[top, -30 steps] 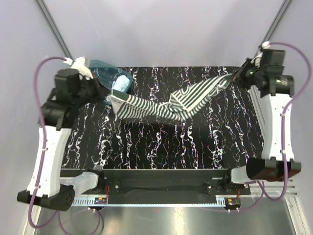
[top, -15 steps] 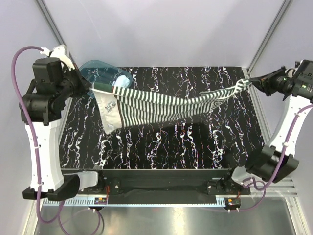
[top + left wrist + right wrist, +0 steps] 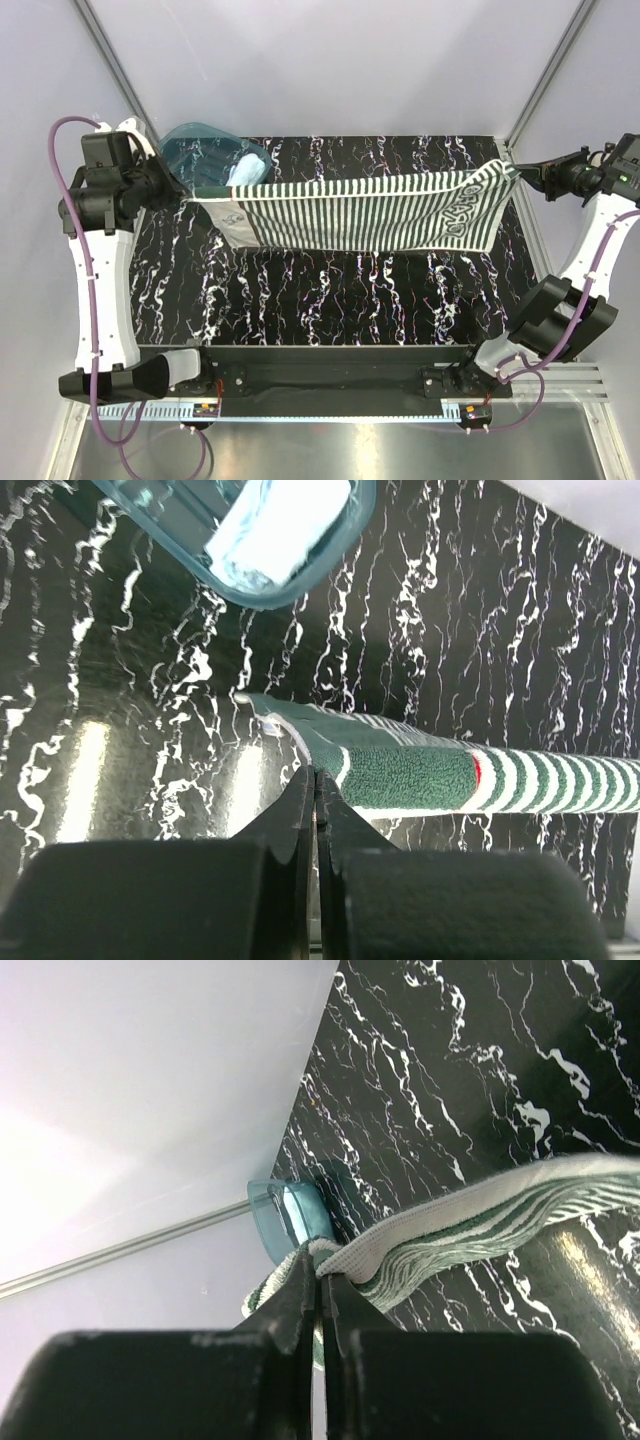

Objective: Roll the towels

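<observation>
The green-and-white striped towel [image 3: 360, 212] hangs stretched out flat above the black marbled table [image 3: 330, 290], with its white lettering [image 3: 462, 210] at the right end. My left gripper [image 3: 190, 196] is shut on the towel's left top corner; in the left wrist view the left gripper [image 3: 315, 777] pinches the striped towel [image 3: 420, 777] at its edge. My right gripper [image 3: 516, 170] is shut on the right top corner; in the right wrist view the right gripper [image 3: 321, 1276] nips the striped towel [image 3: 470, 1222]. The pale blue towel [image 3: 246, 171] lies folded in a teal bin [image 3: 195, 148].
The teal bin [image 3: 350, 542] with the blue towel [image 3: 275, 525] stands at the table's back left corner, just behind the striped towel's left end. Metal frame posts [image 3: 110, 60] rise at both back corners. The arm bases sit on the black rail [image 3: 330, 375] at the near edge.
Both arms have drawn apart towards the table's sides. The striped towel, twisted and bunched before, now hangs spread out flat between the two grippers.
</observation>
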{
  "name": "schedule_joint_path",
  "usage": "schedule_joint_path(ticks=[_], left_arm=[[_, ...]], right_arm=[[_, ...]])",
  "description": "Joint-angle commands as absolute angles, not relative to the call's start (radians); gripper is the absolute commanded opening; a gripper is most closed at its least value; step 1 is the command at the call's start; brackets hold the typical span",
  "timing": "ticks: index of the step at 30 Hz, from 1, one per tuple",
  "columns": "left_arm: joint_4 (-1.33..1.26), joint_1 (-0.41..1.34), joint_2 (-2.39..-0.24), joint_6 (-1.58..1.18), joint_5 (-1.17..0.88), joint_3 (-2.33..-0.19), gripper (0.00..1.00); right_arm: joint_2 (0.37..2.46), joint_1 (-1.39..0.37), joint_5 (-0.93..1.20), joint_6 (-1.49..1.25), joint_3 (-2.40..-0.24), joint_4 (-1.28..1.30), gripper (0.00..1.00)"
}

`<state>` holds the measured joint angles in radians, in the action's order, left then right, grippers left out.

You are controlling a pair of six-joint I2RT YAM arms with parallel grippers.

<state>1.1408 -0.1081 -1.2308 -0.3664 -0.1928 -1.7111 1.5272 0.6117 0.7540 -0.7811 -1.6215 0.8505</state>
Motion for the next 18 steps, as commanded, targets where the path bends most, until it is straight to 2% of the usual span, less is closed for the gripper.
schedule_joint_path(ticks=[1, 6, 9, 11, 14, 17, 18], left_arm=[[1.032, -0.124, -1.236, -0.35, -0.271, -1.684, 0.0], [0.921, -0.118, -1.288, -0.385, -0.406, -1.631, 0.0], [0.873, -0.11, -1.359, -0.39, -0.449, -1.67, 0.0], [0.886, -0.103, -1.431, -0.385, -0.472, -1.773, 0.0], [0.902, -0.098, -1.463, -0.364, -0.462, -1.919, 0.0], [0.868, -0.1, -1.401, -0.341, -0.457, -1.861, 0.0], [0.856, -0.101, -1.378, -0.33, -0.468, -1.818, 0.0]], right_arm=[[1.514, 0.623, 0.803, -0.836, -1.57, 0.706, 0.0], [1.565, 0.58, 0.821, -0.833, -1.603, 0.666, 0.0], [1.609, 0.551, 0.867, -0.87, -1.632, 0.591, 0.0], [1.606, 0.534, 0.902, -0.929, -1.643, 0.47, 0.0], [1.565, 0.532, 0.933, -0.971, -1.666, 0.295, 0.0], [1.484, 0.531, 0.937, -0.924, -1.629, 0.195, 0.0], [1.436, 0.532, 0.94, -0.922, -1.546, 0.169, 0.0]])
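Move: Each gripper already holds one end of the outstretched striped towel. From the left hand its middle lies about 30 cm to the right, 2 cm ahead and 14 cm below; from the right hand it lies about 29 cm to the left, 2 cm back and 12 cm below. The blue bin is roughly 17 cm straight ahead of the left hand and some 27 cm lower, with the rolled blue towel in it about 18 cm ahead, 5 cm to the right. Still pinching the top corners, both hands swing the striped towel forward, the left about 9 cm towards the far side and over the near part of the bin, the right about 5 cm, each drifting 2 to 3 cm inward so that they come closer together. Both dip a little on the way and then rise, the right ending about 4 cm higher with its fingers tipped up some 15 degrees, while the left turns clockwise about 10 degrees. ##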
